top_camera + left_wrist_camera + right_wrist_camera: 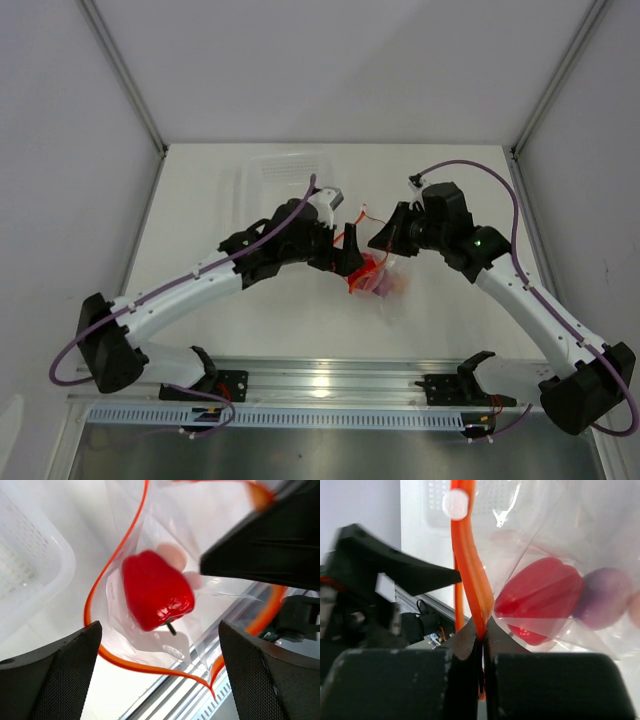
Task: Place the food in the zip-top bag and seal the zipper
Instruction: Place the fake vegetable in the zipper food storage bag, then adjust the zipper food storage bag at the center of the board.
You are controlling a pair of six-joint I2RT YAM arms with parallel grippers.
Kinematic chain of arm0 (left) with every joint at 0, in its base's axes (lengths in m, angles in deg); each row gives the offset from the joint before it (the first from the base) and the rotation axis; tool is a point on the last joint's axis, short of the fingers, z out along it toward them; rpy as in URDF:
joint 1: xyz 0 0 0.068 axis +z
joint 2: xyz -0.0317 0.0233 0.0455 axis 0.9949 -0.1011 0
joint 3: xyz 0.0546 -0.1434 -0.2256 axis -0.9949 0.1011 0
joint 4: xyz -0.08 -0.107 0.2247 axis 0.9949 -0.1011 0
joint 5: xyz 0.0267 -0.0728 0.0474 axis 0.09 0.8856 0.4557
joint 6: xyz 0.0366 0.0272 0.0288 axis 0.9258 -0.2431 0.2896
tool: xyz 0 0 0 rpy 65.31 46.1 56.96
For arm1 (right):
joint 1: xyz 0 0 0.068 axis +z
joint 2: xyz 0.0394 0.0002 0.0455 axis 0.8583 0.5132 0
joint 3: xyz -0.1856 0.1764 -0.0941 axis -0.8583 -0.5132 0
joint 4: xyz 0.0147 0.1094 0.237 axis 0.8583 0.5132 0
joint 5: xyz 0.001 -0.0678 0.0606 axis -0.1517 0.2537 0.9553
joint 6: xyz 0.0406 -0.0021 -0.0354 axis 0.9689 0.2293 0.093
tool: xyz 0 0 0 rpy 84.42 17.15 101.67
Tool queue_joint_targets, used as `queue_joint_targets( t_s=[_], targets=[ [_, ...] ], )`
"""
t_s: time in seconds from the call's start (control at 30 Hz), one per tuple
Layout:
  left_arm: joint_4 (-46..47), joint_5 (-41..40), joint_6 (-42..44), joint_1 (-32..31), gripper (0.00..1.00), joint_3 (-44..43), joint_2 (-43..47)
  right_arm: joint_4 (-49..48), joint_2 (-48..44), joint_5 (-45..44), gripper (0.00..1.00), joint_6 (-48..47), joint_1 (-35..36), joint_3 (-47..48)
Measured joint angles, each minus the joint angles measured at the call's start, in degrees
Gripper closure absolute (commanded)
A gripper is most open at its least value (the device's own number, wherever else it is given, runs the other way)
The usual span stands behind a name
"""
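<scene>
The clear zip-top bag (390, 290) hangs at mid-table between both arms. My right gripper (483, 636) is shut on its orange-red zipper (470, 575), holding the mouth up. Through the plastic I see the food: the red pepper (540, 597), the purple piece (605, 597) and a peach edge (635, 607). My left gripper (159, 645) is open above the gaping mouth, nothing between its fingers (55, 675). Below it the red pepper (157, 590) lies inside the bag with the peach ball (172, 552) behind it. The zipper (91, 610) loops around them.
A white plastic tray (285, 172) stands behind the arms at the back of the table and shows as the tray (25, 575) to the left of the bag. The aluminium rail (330, 385) runs along the near edge. The two grippers (365, 245) are close together.
</scene>
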Motion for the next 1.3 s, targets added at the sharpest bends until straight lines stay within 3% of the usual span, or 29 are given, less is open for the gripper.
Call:
queue_joint_targets(
  t_s=[0.3,0.43,0.57,0.63,0.77,0.9,0.97,1.3],
  targets=[
    [0.20,-8.98,1.53,0.02,0.01,1.60,12.61,0.48,-0.44,0.48,1.00,-0.35,-0.13,0.17],
    [-1.11,-12.11,1.31,0.02,0.04,3.13,13.49,0.52,-1.33,0.50,1.00,-0.37,-0.04,0.22],
    [-2.08,-12.31,0.94,0.00,0.19,3.13,9.90,0.61,-1.79,0.46,1.00,-0.35,0.68,0.24],
    [-2.45,-11.47,0.79,0.02,0.32,3.04,7.39,0.70,-1.84,0.46,1.00,-0.35,1.09,0.24],
    [-2.64,-8.74,0.31,0.02,0.71,2.95,2.95,0.70,-1.90,0.44,1.00,-0.35,1.60,0.24],
    [-2.25,-4.33,-0.33,0.02,0.96,2.91,0.83,0.96,-2.01,-0.04,1.00,-0.42,1.90,0.24],
    [-2.16,-1.97,-0.33,0.02,0.99,2.40,0.70,1.18,-2.01,-0.68,1.00,-0.61,2.01,0.24],
    [2.99,13.22,-0.74,-0.22,0.97,-4.20,2.12,6.23,-2.03,-5.53,1.00,-2.10,3.82,1.84]
  ],
)
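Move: The rim piece of the bag's orange zipper that my left fingers will shut on lies about 2 cm left of the left hand, level fore and aft, some 2 cm below. The red pepper, already in the bag, is about 4 cm to its right and 6 cm down, the purple onion some 3 cm beyond that to the right. My right hand pinches the opposite rim; from it the left rim piece is about 9 cm left, 2 cm back and 6 cm lower. I bring my wide-open left hand up and left, about 7 cm high and 5 cm across, then sink some 9 cm while shutting the fingers on the orange rim on my side. Pinching it, I lift about 9 cm, drawing right and back, the wrist turning clockwise some 15 degrees. My right hand keeps its pinch on the opposite rim, easing about 2 cm back. ##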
